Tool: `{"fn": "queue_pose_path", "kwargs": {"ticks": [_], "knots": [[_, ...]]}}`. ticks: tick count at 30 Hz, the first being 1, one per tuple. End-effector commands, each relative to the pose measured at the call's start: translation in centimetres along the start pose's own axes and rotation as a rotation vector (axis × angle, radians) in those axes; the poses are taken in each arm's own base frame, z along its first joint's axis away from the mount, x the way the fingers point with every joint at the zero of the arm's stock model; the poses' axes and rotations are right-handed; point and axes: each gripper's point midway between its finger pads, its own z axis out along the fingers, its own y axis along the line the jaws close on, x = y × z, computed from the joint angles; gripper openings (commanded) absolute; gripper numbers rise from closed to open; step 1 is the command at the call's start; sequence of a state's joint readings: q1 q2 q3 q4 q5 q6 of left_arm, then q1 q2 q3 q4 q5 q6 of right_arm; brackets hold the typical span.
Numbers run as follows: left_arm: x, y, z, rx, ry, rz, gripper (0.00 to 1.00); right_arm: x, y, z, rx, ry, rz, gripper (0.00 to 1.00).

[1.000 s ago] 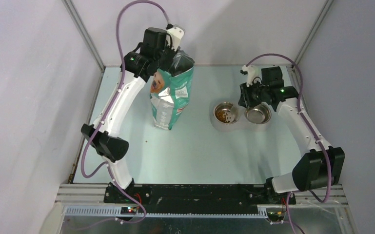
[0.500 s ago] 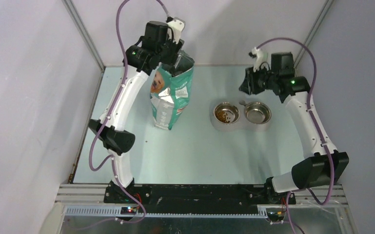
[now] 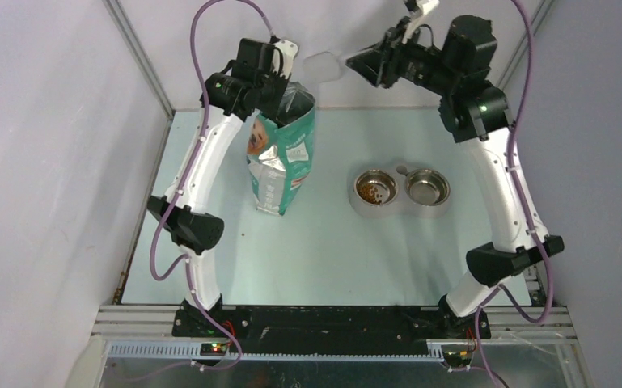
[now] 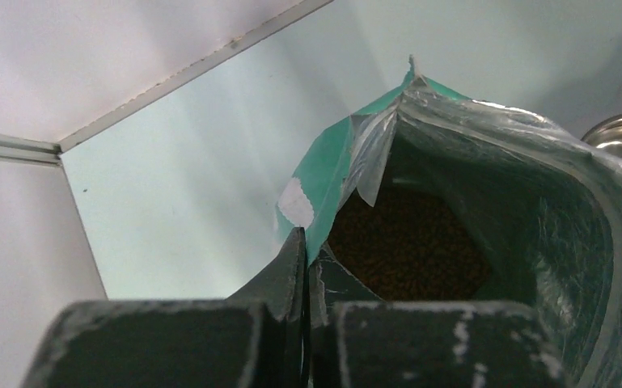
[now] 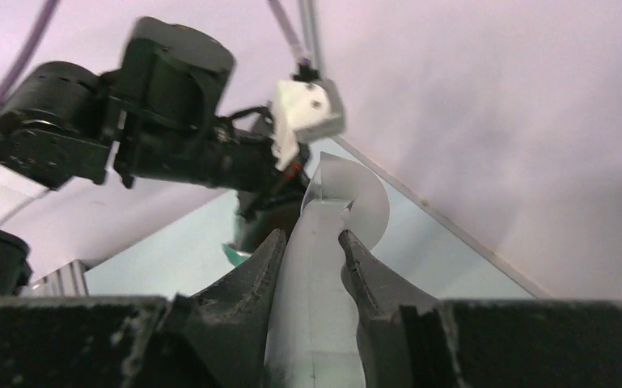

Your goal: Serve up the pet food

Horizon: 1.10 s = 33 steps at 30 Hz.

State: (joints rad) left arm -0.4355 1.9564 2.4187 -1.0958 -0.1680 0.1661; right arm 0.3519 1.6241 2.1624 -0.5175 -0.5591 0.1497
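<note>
The teal-green bag (image 3: 283, 158) stands open at the back left. My left gripper (image 3: 279, 81) is shut on its top edge (image 4: 323, 202). Brown pet food (image 4: 408, 250) fills the inside of the bag. A little more kibble (image 3: 370, 191) lies in the left steel bowl (image 3: 375, 175); the right bowl (image 3: 427, 187) looks empty. My right gripper (image 3: 372, 65) is raised high at the back, shut on the handle (image 5: 311, 267) of the clear plastic scoop (image 3: 323, 66). The scoop's cup (image 5: 348, 202) points toward the left arm and sits above and to the right of the bag's mouth.
The two bowls share one grey holder (image 3: 396, 209) right of centre. Grey walls close the back and sides. The left arm's wrist (image 5: 170, 137) fills the right wrist view just beyond the scoop.
My right arm has risen from the bowls and swung left toward the bag, carrying the scoop. The left gripper keeps its hold on the bag's top and has shifted slightly.
</note>
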Motion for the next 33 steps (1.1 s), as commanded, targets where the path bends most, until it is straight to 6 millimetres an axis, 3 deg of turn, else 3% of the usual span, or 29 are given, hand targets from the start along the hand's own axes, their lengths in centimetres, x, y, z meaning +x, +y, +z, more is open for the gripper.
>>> {"fn": "queue_pose_path", "kwargs": {"ticks": [1, 4, 7, 9, 11, 17, 23, 28, 31, 33], "knots": [[-2.1, -0.4, -3.2, 0.066, -0.088, -0.080, 0.00, -0.8, 2.5, 3.8, -0.102, -0.046, 0.019, 0.00], [-3.9, -1.0, -4.1, 0.111, -0.161, -0.119, 0.00, 0.7, 3.2, 5.6, -0.105, -0.010, 0.010, 0.00], [-5.7, -1.6, -4.9, 0.153, -0.236, -0.173, 0.00, 3.7, 2.3, 6.9, -0.068, 0.069, -0.018, 0.00], [-6.4, -2.3, -5.0, 0.192, -0.267, -0.207, 0.00, 6.3, 0.4, 6.8, 0.006, 0.136, -0.021, 0.00], [-7.0, -3.4, -5.1, 0.245, -0.291, -0.227, 0.00, 7.3, -0.2, 6.3, 0.014, 0.158, -0.032, 0.00], [-8.7, -8.4, -4.8, 0.419, -0.337, -0.226, 0.00, 10.7, 0.8, 5.0, -0.033, 0.330, -0.086, 0.00], [-9.0, -12.3, -3.5, 0.521, -0.330, -0.239, 0.00, 15.1, -1.6, 4.0, 0.070, 0.486, -0.027, 0.00], [-8.1, -12.3, -2.2, 0.453, -0.293, -0.278, 0.00, 17.7, -4.2, 4.6, 0.141, 0.491, 0.075, 0.00], [-6.9, -11.9, -1.0, 0.407, -0.261, -0.288, 0.00, 18.7, -4.7, 4.9, 0.160, 0.458, 0.108, 0.00], [-6.3, -11.8, -0.6, 0.388, -0.248, -0.290, 0.00, 21.5, -5.0, 5.1, 0.169, 0.458, 0.123, 0.00]]}}
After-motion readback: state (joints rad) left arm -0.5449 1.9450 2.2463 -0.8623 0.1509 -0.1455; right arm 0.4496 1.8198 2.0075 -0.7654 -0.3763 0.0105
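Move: The bag's open mouth lies about 5 cm to the right of the left hand, which already pinches its rim, and some 3 cm lower, level with it fore and aft. From the right hand, holding the empty scoop high up, that mouth is about 14 cm left, 8 cm ahead and 20 cm below. The bowl with kibble stands about 6 cm right of the right hand, 5 cm back and nearly 50 cm below; the empty bowl is 15 cm farther right, level with it. The bag's rim, still pinched shut in the left fingers, is drawn about 12 cm to the right towards the scoop, nearly level and slightly back, that hand rolling its left side down. The right hand keeps its grip on the scoop, swings left some 7 cm and forward, then sinks to about 20 cm below its start while easing back right, tipping about 30 degrees downward to put the scoop into the mouth. ##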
